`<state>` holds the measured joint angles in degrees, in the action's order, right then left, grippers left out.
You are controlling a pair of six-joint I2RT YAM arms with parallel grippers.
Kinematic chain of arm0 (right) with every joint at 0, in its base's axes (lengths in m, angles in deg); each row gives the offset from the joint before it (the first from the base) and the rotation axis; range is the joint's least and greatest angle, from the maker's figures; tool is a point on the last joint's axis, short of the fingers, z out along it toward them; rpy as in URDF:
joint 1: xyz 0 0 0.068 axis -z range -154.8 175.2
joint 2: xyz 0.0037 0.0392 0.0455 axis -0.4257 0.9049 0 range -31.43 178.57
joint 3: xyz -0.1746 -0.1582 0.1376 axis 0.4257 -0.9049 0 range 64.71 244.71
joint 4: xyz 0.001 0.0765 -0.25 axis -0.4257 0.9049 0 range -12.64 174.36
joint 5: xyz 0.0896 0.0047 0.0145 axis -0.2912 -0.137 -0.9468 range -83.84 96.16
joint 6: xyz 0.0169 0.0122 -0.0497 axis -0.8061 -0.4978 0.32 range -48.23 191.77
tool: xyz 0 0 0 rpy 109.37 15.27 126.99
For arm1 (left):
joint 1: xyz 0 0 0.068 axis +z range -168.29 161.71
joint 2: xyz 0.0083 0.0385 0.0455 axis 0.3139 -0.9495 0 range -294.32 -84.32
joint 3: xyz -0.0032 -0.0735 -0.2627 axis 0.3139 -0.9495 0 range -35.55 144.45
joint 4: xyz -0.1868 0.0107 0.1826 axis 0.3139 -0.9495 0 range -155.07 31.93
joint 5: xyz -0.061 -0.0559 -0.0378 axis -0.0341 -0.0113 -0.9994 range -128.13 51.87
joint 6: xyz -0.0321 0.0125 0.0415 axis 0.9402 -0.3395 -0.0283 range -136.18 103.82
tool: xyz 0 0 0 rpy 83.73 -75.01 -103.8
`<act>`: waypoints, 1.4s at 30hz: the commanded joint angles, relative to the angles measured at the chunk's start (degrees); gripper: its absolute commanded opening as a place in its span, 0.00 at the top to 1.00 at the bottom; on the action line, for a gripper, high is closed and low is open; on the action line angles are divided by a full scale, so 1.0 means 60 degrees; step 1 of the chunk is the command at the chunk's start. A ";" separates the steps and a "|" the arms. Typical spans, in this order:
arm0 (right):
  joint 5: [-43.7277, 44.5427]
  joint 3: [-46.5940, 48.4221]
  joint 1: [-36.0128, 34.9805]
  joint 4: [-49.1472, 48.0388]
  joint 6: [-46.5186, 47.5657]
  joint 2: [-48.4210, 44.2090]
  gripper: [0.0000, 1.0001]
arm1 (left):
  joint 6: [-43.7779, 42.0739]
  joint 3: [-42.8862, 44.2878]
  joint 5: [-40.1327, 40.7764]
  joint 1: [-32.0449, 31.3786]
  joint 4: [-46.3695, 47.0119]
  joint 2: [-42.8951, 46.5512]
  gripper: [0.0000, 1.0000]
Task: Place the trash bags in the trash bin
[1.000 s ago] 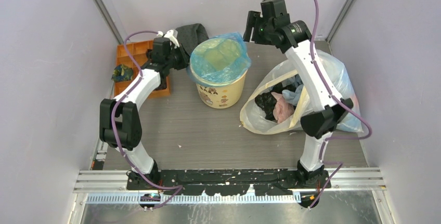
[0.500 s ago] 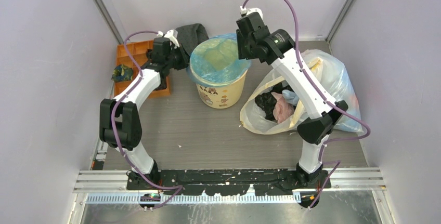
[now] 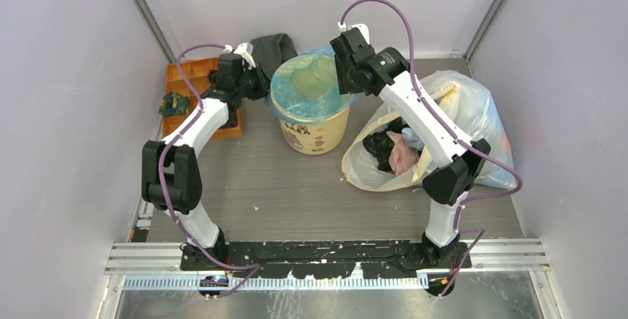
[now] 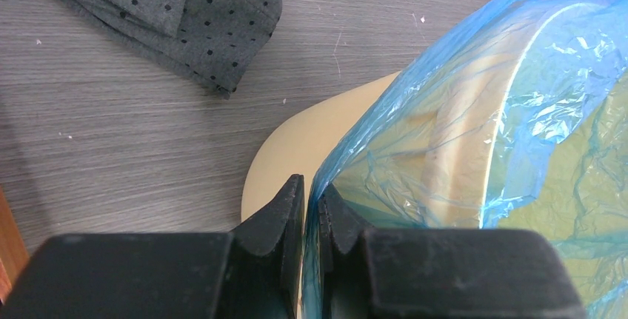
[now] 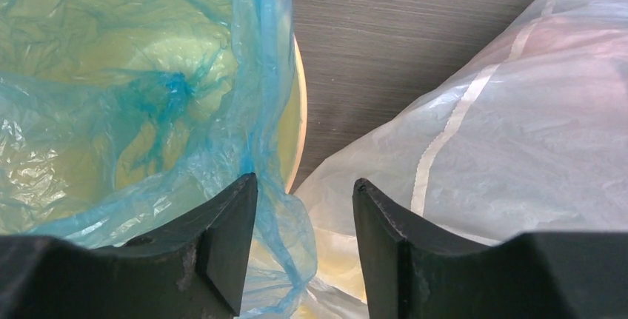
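Note:
The cream-yellow trash bin (image 3: 315, 135) stands at the table's back middle. The light-blue trash bag (image 3: 307, 86) lines its mouth and drapes over its rim. My left gripper (image 4: 311, 195) is shut on the bag's edge at the bin's left rim (image 4: 281, 149); the bag (image 4: 533, 112) stretches right from the jaws. My right gripper (image 5: 305, 186) is open above the bin's right rim (image 5: 300, 123), with a loose fold of the bag (image 5: 285, 223) hanging between its fingers, nearer the left one. In the top view the right gripper (image 3: 348, 64) sits over the bin's far right edge.
A large whitish-clear sack (image 3: 444, 130) with yellow patches and dark contents lies right of the bin, also in the right wrist view (image 5: 503, 134). An orange tray (image 3: 189, 86) is at the back left. A grey dotted cloth (image 4: 178, 8) lies behind the bin.
My right arm has moved toward the front and down to the bin's right rim. The left arm has not moved, but the bag on the bin has shifted at its right side.

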<state>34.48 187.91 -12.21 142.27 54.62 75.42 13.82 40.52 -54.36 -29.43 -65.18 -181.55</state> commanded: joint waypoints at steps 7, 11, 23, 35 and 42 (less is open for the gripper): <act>0.0173 -0.0669 -0.0111 -0.0752 -0.0421 -0.1244 0.66 | -0.0024 0.0447 -0.0005 0.0025 0.0100 0.0136 0.87; 0.0461 -0.0773 -0.0110 -0.0724 -0.0491 -0.1203 0.81 | -0.0036 0.0461 0.0002 0.0028 0.0088 0.0136 0.87; 0.1141 -0.1286 0.0040 -0.0783 -0.0703 -0.1321 0.97 | -0.0035 0.0424 0.0009 0.0039 0.0088 0.0121 0.87; 0.0500 -0.3051 0.0750 -0.2276 -0.1280 -0.1449 0.99 | 0.0031 0.0310 -0.0005 0.0036 0.0146 0.0088 0.87; -0.0043 -0.3774 0.1047 -0.2880 -0.1592 -0.1662 0.99 | 0.0015 0.0242 0.0037 0.0040 0.0127 0.0106 0.87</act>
<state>36.14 167.03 -6.84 129.77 47.43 69.32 13.84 40.52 -54.34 -29.41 -65.40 -181.55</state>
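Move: The blue bag's right-hand edge hangs almost between the right hand's open fingers, about 1 cm back and 1 cm left of the hand point and some 2 cm below. The bin's middle is roughly 9 cm left, 5 cm ahead and 16 cm down. The black trash bags lie about 11 cm right, 4 cm back and 21 cm down. From the left hand, which keeps its hold at the left rim, that edge lies about 23 cm right, 5 cm back and 4 cm higher. Back a touch and up about 2 cm, the right hand shuts its half-open fingers on the blue bag's edge at the bin's right side. Then it swings down some 7 cm and right about 4 cm, outside the rim, fingers shut and wrist turning about 10 degrees clockwise. The left hand stays put, still pinching the bag at the left rim. ##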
